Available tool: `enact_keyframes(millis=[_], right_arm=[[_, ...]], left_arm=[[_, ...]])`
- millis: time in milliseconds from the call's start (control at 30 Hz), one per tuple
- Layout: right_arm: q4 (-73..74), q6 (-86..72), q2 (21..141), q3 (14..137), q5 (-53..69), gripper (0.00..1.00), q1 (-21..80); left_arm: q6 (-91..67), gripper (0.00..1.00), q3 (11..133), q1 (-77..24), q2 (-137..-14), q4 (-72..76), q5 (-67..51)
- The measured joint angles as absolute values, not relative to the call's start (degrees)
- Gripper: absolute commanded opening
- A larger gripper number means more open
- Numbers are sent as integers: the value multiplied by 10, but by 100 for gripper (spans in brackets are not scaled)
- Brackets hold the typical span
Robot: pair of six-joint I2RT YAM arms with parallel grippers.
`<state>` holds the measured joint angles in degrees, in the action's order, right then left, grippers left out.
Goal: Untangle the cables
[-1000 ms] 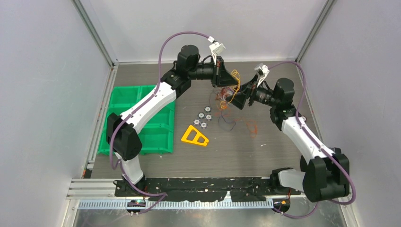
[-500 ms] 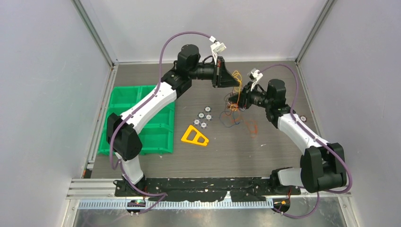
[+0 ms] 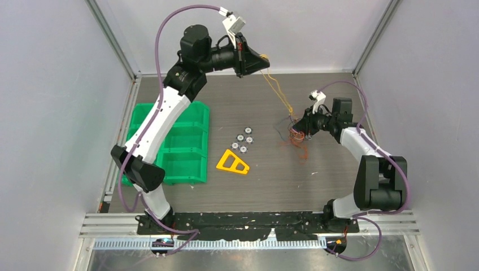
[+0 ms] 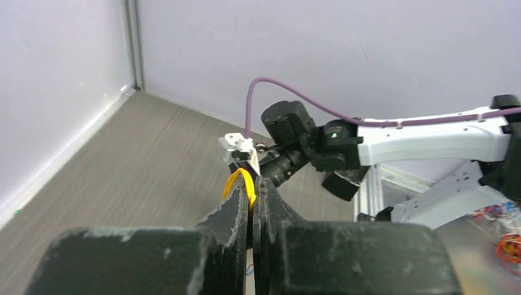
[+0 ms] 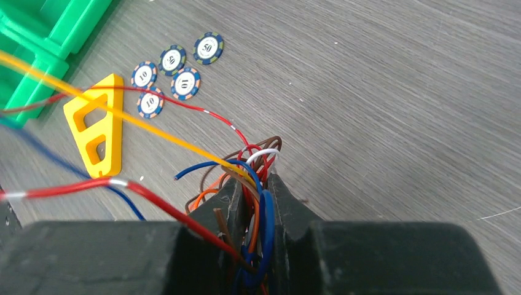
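My left gripper (image 3: 264, 60) is raised high at the back and shut on a yellow cable (image 3: 278, 89); the yellow loop shows between its fingers in the left wrist view (image 4: 247, 183). The cable stretches taut down to the bunch of cables (image 3: 295, 134) on the table. My right gripper (image 3: 299, 129) is low at the table and shut on that bunch; blue, red, orange and brown strands (image 5: 261, 215) are pinched between its fingers. The yellow strand (image 5: 123, 118) runs away up to the left in the right wrist view.
A green compartment tray (image 3: 175, 144) lies at the left. Several poker chips (image 3: 243, 141) and a yellow triangular piece (image 3: 232, 162) lie mid-table, also in the right wrist view (image 5: 172, 72). Grey walls close in the back and sides.
My left gripper rose and swung back left, pulling the yellow cable out taut. My right gripper dropped to the table to the right with the bunch.
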<state>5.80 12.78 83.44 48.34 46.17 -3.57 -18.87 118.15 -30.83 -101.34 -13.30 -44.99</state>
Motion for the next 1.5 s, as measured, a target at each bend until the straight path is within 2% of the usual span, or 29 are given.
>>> enact_keyframes(millis=[233,267,300,333,367,467,533,633,767,800,867,900,1133,1500], right_arm=[[123,155,832,540,458,6,-47],[130,153,830,549,456,6,-51],[138,149,828,558,455,6,-56],[142,147,825,565,454,5,-60],[149,140,823,578,453,6,-69],[154,117,820,613,453,5,-98],[150,96,820,637,450,6,-114],[137,61,820,652,426,5,-122],[136,25,837,661,348,5,-122],[136,19,846,662,326,5,-121],[140,11,861,662,286,5,-123],[142,8,868,662,269,6,-124],[152,1,886,662,201,5,-128],[164,21,924,695,154,5,-156]], left_arm=[[-118,0,1173,-305,-1000,-163,-390],[-112,2,1160,-303,-996,-166,-380],[-103,16,1148,-302,-993,-171,-366],[-95,36,1136,-302,-992,-177,-350],[-85,49,1127,-302,-992,-180,-334],[-64,71,1094,-299,-998,-192,-303],[-34,77,1053,-299,-998,-186,-313],[39,81,987,-308,-1002,-188,-334],[150,86,964,-368,-1041,-228,-354],[174,88,966,-386,-1053,-237,-357],[222,99,977,-423,-1084,-262,-361],[246,99,988,-440,-1104,-272,-361],[347,100,1115,-532,-1250,-314,-323],[481,100,1037,-622,-1271,-227,-204]])
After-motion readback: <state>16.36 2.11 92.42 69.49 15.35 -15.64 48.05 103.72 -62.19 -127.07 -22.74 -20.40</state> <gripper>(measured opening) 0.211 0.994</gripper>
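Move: My left hand, high up and pinching the end of the yellow cable, is next bound for the loose orange cable on the table, about 9 cm back, 20 cm right and 46 cm below. The tangle in my right hand hangs level ahead, 16 cm right and 38 cm below it; the chips lie 4 cm back, 7 cm left. From my right hand, the clear table it heads over is 8 cm forward, 19 cm right; the orange cable is 11 cm back, 3 cm right, 12 cm down. I open my left fingers wide to let go of the yellow cable, then swing that hand down about 39 cm, right and back, pitching the fingers down over the loose orange cable without yet closing. Meanwhile my right hand keeps its grip on the tangle and carries it some 17 cm right and 8 cm forward, up and over in an arc, turning about 40 degrees clockwise. ##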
